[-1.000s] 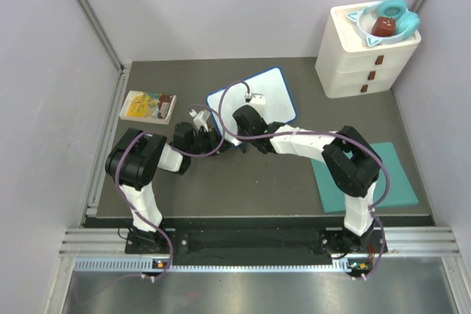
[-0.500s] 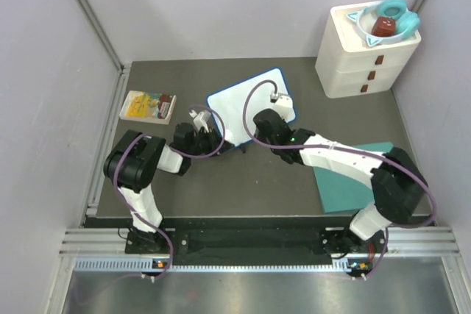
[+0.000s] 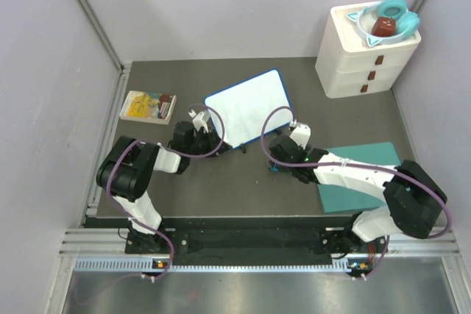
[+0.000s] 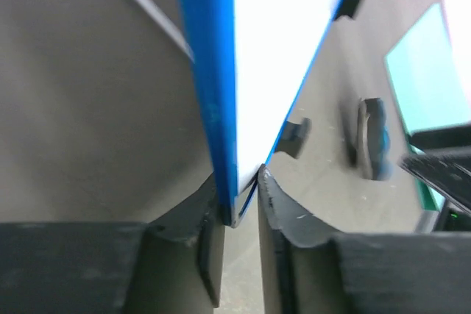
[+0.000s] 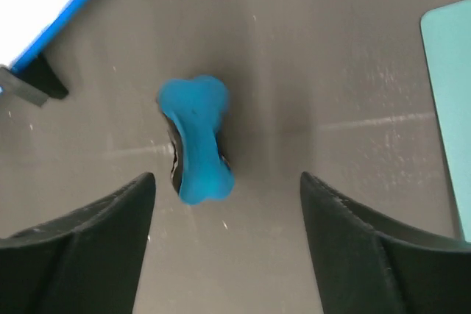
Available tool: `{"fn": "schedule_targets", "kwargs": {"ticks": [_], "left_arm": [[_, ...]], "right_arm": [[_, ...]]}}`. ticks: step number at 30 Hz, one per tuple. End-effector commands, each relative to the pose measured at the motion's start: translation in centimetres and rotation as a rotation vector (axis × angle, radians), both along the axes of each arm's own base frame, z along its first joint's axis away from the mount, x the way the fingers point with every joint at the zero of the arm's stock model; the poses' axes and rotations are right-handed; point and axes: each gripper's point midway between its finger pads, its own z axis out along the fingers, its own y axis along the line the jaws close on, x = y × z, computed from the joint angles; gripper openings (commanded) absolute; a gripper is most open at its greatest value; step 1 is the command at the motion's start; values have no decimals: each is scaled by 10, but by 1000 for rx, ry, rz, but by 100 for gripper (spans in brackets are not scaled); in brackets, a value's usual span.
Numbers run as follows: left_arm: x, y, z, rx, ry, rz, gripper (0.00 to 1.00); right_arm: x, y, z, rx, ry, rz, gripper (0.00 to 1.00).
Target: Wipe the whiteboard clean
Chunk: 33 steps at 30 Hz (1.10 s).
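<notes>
The whiteboard (image 3: pixel 249 106), white with a thin blue rim and no marks showing, sits tilted at mid table on small black feet. My left gripper (image 3: pixel 214 140) is shut on its near-left corner; in the left wrist view the blue rim (image 4: pixel 210 79) stands edge-on between the jaws (image 4: pixel 243 200). My right gripper (image 3: pixel 275 161) is open just off the board's near-right side. A blue bone-shaped eraser (image 5: pixel 197 148) lies on the dark table ahead of its spread fingers (image 5: pixel 227 182), left of centre and untouched. It also shows in the left wrist view (image 4: pixel 372 137).
A flat teal mat (image 3: pixel 368 180) lies at the near right under my right arm. A white drawer unit (image 3: pixel 364 53) with a teal dish (image 3: pixel 388 14) on top stands at the back right. A small colourful box (image 3: pixel 148 106) lies at the left.
My right gripper has moved off the whiteboard, rightward and nearer to me. The eraser now lies on the table between its open fingers. The left gripper still holds the board.
</notes>
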Motion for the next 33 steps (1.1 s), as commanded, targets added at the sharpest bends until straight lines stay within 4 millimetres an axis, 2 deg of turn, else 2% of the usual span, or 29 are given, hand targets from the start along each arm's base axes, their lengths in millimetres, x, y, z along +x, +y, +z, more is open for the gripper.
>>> {"fn": "schedule_targets", "kwargs": {"ticks": [1, 3, 5, 7, 8, 9, 10, 11, 13, 14, 15, 16, 20, 21, 22, 24, 25, 26, 27, 28, 29, 30, 31, 32, 33], "left_arm": [[2, 17, -25, 134, 57, 40, 33], [0, 16, -28, 133, 64, 30, 38], [0, 14, -24, 128, 47, 24, 49], [-1, 16, -24, 134, 39, 36, 56], [-1, 15, -18, 128, 17, 34, 65], [-4, 17, -19, 133, 12, 37, 69], [-4, 18, -15, 132, 0, 41, 81], [-3, 17, -6, 122, -31, 41, 99], [-10, 17, -4, 112, -45, 33, 99], [-10, 17, 7, 100, -78, 37, 99], [-15, 19, 6, 98, -71, 46, 99], [-14, 21, 14, 92, -98, 60, 99], [-22, 27, 23, 89, -99, 102, 99], [-29, 31, 19, 92, -72, 114, 99], [-30, 33, 35, 69, -113, 133, 99], [-33, 42, 43, 61, -114, 207, 99], [-39, 48, 54, 67, -119, 231, 99], [-39, 56, 58, 91, -112, 272, 99], [-28, 66, 74, 121, -142, 342, 99], [-38, 80, 72, 187, -90, 382, 99], [-36, 91, 78, 226, -84, 437, 99], [-26, 110, 98, 291, -115, 532, 99], [-26, 118, 106, 319, -124, 561, 99], [-30, 128, 105, 376, -99, 582, 99], [-22, 140, 123, 413, -134, 640, 99]], "right_arm": [[-9, 4, 14, 93, -11, -15, 80], [-10, 2, 14, 96, -10, -20, 86], [-13, -1, 12, 98, -8, -26, 90], [-15, -4, 8, 93, -4, -29, 92], [-16, -4, 8, 97, -4, -31, 93], [-16, -5, 8, 98, -4, -34, 93], [-18, -7, 5, 96, 0, -34, 93], [-18, -7, 5, 100, 0, -37, 94], [-19, -8, 3, 99, 0, -39, 94], [-19, -9, 3, 97, 0, -40, 96], [-20, -9, 5, 103, -3, -39, 96], [-20, -9, 5, 106, -4, -40, 97], [-19, -11, 14, 106, -20, -39, 99], [-20, -14, 15, 93, -19, -34, 99], [-19, -14, 23, 104, -38, -33, 99], [-19, -20, 30, 83, -51, -32, 99], [-18, -21, 37, 82, -68, -29, 99], [-16, -25, 48, 83, -102, -33, 99], [-15, -30, 55, 58, -121, -29, 99], [-15, -37, 63, 31, -138, -32, 99], [-12, -48, 77, 7, -190, -53, 99], [-10, -58, 84, -39, -217, -47, 99], [-7, -65, 91, -57, -251, -52, 99], [-4, -76, 103, -57, -298, -73, 99], [4, -95, 110, -100, -323, -90, 99]]}}
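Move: The left gripper holds the whiteboard's near-left corner. The board's middle lies some 10 cm ahead of that hand and 7 cm right; the eraser is about 14 cm right and 4 cm back, the yellow box about 22 cm left and 11 cm ahead. From the open right gripper, the eraser is about 3 cm ahead, 3 cm left and 4 cm below, the board's middle 17 cm ahead and 9 cm left, and the teal mat's middle 24 cm right and 3 cm back. Open the left fingers wide to let go of the whiteboard corner, draw back about 4 cm, then lift some 10 cm while swinging left and turning about 20 degrees counter-clockwise. Spread the already empty right fingers fully, ease back about 2 cm, then raise that gripper and carry it right, away from the eraser. ##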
